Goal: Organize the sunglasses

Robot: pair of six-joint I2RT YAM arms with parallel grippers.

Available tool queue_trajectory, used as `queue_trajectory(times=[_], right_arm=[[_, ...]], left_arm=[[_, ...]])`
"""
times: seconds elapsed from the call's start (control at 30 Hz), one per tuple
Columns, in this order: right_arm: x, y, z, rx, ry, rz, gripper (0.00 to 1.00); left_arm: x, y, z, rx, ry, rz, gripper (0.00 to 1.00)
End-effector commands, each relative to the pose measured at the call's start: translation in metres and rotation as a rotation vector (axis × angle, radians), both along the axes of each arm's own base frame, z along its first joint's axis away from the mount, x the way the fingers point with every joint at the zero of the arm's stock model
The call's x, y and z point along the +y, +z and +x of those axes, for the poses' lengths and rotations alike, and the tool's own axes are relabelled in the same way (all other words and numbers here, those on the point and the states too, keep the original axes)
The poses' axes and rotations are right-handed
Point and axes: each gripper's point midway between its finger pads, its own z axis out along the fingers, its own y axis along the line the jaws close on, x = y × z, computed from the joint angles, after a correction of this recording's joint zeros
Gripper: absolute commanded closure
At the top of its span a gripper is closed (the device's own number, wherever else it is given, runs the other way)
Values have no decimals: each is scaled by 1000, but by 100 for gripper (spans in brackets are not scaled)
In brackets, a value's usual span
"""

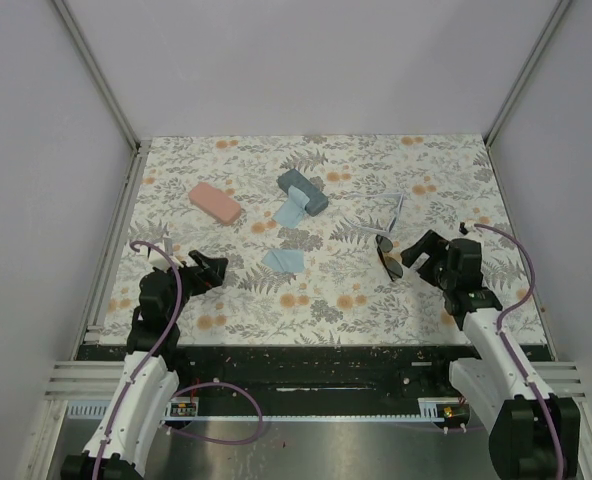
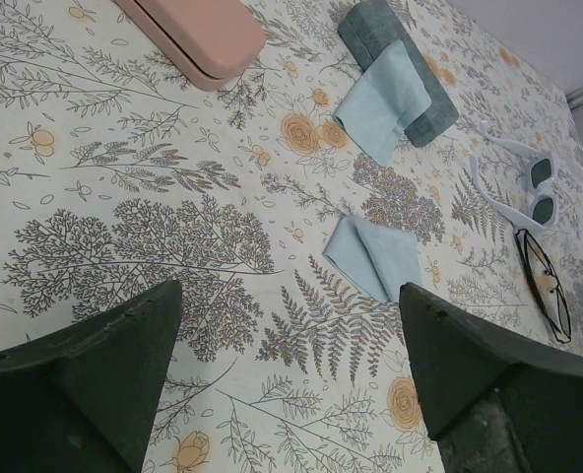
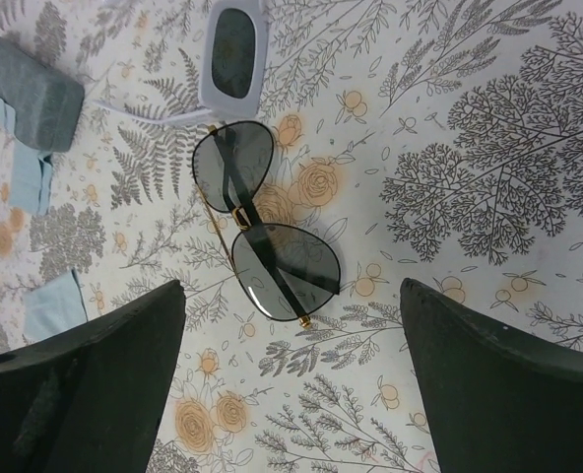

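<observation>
Two pairs of sunglasses lie, one folded and one open, on the floral tablecloth at right of centre. The dark-lensed pair with a thin black frame (image 1: 387, 255) (image 3: 262, 232) (image 2: 546, 286) rests just ahead of my right gripper (image 1: 413, 257) (image 3: 291, 286), which is open, empty and not touching it. The white-framed pair (image 1: 391, 207) (image 3: 234, 49) (image 2: 528, 192) lies just beyond the dark pair. My left gripper (image 1: 211, 270) (image 2: 290, 296) hangs open and empty over bare cloth at the near left.
A pink case (image 1: 215, 203) (image 2: 198, 34) lies at the far left. A blue-grey case (image 1: 303, 191) (image 2: 439, 113) (image 3: 26, 99) sits mid-table with a light blue cloth (image 1: 292, 212) (image 2: 385, 99) draped on it. Another cloth (image 1: 283, 261) (image 2: 375, 256) lies nearer.
</observation>
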Motion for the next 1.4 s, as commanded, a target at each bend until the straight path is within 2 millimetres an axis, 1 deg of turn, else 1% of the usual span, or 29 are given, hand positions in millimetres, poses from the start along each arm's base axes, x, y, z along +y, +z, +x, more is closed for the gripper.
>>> queue_trajectory(times=[0.0,0.03,0.07,0.13,0.2,0.23,0.27,0.4,0.43,0.47,0.57,0.6,0.63,0.67,0.73,0.83,0.87,0.93,1.07,1.2,1.37], right_arm=[[13,23,24,-46,77,-23,4],[18,28,30,-54,95,-38,5],[23,29,35,-43,115,-54,5],[42,37,48,-45,174,-104,5],[66,48,65,-67,270,-133,5],[77,49,73,-77,324,-129,5],[89,56,81,-96,378,-121,5],[117,63,120,-91,491,-186,5],[124,54,128,-63,533,-209,5],[135,58,136,-73,591,-232,8],[161,54,156,-61,714,-295,6],[167,47,160,-51,754,-325,4],[175,46,166,-48,781,-354,3],[178,38,170,-25,800,-385,2],[185,29,183,3,822,-450,4],[198,10,192,58,868,-515,7],[201,5,197,65,871,-545,7],[210,-3,200,76,896,-599,7],[226,-5,207,69,932,-616,7],[235,-8,213,65,957,-596,6],[241,-23,214,95,987,-625,7]], left_arm=[[-4,16,3,-69,-21,-15,5],[-4,17,3,-75,-24,-16,5],[-4,18,4,-76,-23,-17,5],[-6,18,3,-76,-33,-18,5],[-7,16,4,-69,-39,-17,5],[-7,17,4,-71,-39,-18,6],[-7,17,4,-70,-42,-18,6],[-8,16,4,-65,-44,-17,6],[-8,16,4,-63,-45,-17,6],[-8,16,4,-65,-45,-17,6],[-7,17,4,-69,-42,-17,6],[-8,16,4,-67,-44,-16,6],[-8,16,4,-65,-44,-15,6],[-8,16,4,-65,-44,-17,6],[-7,16,4,-65,-43,-15,6],[-7,16,4,-62,-42,-13,6],[-7,15,4,-61,-40,-14,6],[-6,15,5,-61,-37,-12,6],[-6,14,5,-55,-35,-13,6],[-6,13,6,-46,-37,-10,6],[-6,13,6,-45,-38,-8,6]])
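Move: The dark glasses case is the goal: from the right hand some 25 cm ahead, about 26 cm to the left and roughly 9 cm lower. A light-blue cloth lies over the case's left side, about 3 cm left and 3 cm nearer than its middle. Close to the right hand, the dark sunglasses are about 5 cm ahead and 6 cm left, the white sunglasses some 16 cm ahead and 7 cm left. From the left hand the case lies about 27 cm ahead and 20 cm right. Swing the open right gripper left and forward, about 23 cm left and 21 cm out, away from the dark sunglasses towards the near end of the dark case. After a tiny dip, arc upward, then sink some 7 cm on the way in, turning the hand counter-clockwise about 55 degrees and dropping its left side so that the fingers slant down along the case. Stop above the table with fingers wide, short of touching. ##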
